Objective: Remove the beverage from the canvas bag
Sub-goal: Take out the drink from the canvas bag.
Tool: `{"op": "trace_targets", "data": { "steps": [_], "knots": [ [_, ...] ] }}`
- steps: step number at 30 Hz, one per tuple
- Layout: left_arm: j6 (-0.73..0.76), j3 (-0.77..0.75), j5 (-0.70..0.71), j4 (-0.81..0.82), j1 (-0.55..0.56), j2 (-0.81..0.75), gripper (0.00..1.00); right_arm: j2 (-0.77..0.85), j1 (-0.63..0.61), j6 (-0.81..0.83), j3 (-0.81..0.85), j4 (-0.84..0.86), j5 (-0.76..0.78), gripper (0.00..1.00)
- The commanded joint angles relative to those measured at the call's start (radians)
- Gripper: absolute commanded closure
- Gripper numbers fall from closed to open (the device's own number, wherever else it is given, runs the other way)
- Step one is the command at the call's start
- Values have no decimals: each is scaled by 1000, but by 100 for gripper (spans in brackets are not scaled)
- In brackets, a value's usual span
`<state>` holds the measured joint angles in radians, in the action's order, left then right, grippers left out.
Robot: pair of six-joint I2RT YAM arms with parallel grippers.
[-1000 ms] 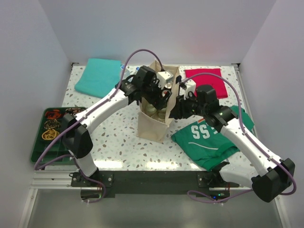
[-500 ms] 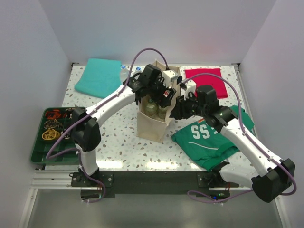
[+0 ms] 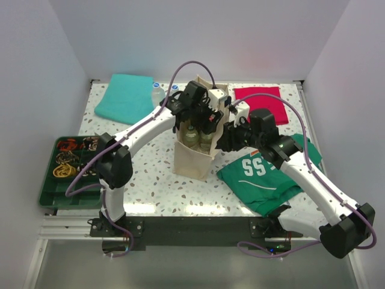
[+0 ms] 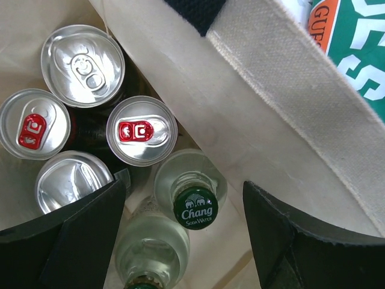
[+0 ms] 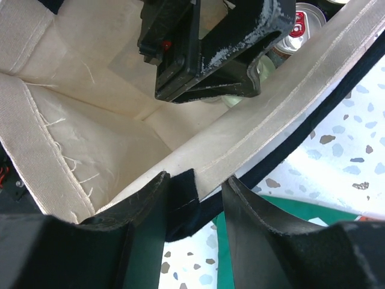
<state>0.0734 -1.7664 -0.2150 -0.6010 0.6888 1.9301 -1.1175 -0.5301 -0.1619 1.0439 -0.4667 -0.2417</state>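
The canvas bag point(image 3: 192, 159) stands upright mid-table, its mouth held wide. Inside are several silver-topped cans point(image 4: 141, 130) and two clear glass bottles. One bottle has a green Chang cap point(image 4: 195, 208); the other point(image 4: 151, 247) is lower in the wrist view. My left gripper point(image 3: 201, 117) reaches down into the bag, open. Its fingers point(image 4: 183, 186) stand on either side of the Chang bottle, apart from it. My right gripper point(image 3: 225, 129) is at the bag's right rim, open. It point(image 5: 197, 180) straddles the rim and navy strap point(image 5: 183, 201), one finger inside and one outside.
A green jersey point(image 3: 264, 174) lies right of the bag, under my right arm. A red cloth point(image 3: 261, 102) is at the back right and a teal cloth point(image 3: 125, 96) at the back left. A green tray point(image 3: 66, 168) of small items sits at the left edge.
My left gripper has moved right and deeper into the bag's mouth, and its fingers have narrowed round the bottle. My right gripper has stayed at the rim.
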Motion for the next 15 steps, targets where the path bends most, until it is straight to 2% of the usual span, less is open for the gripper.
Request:
{"op": "trace_targets", "data": {
  "steps": [1,11,12,15],
  "knots": [
    [19,-35,-7,-17,3,24,18,15,-5,19,-1,-23,22,56],
    [12,-28,-18,3,3,33,24,7,-5,19,-2,-18,22,56],
    [16,-33,-29,3,3,33,33,5,-4,19,-2,-18,22,56],
    [19,-41,-32,-5,3,44,43,7,-5,21,-1,-18,24,56]
  ]
}}
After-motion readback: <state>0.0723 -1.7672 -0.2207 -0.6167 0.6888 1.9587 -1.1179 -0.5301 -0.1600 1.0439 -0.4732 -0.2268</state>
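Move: The green-capped Chang bottle stands almost under the left hand, its cap just beyond the open fingertips and its middle about 11 cm down, 1 cm ahead and 1 cm right. A second green-capped bottle stands 6 cm to the left of it; a red-tab can is about 6 cm beyond it, a dark can 6 cm left of that one. From the right hand at the bag's rim, the Chang bottle lies some 9 cm ahead, 5 cm left, well below. Around the Chang bottle's green cap the left hand's fingers draw together, from nearly wide open to well over half open. The hand first sinks about 1.5 cm, almost straight down into the bag, then stays in place while most of the closing follows. At the end one fingertip is very near the cap and a gap is left on the other side; a grip can't be seen yet. The right hand stays at the bag's right rim, its fingers still astride it. ##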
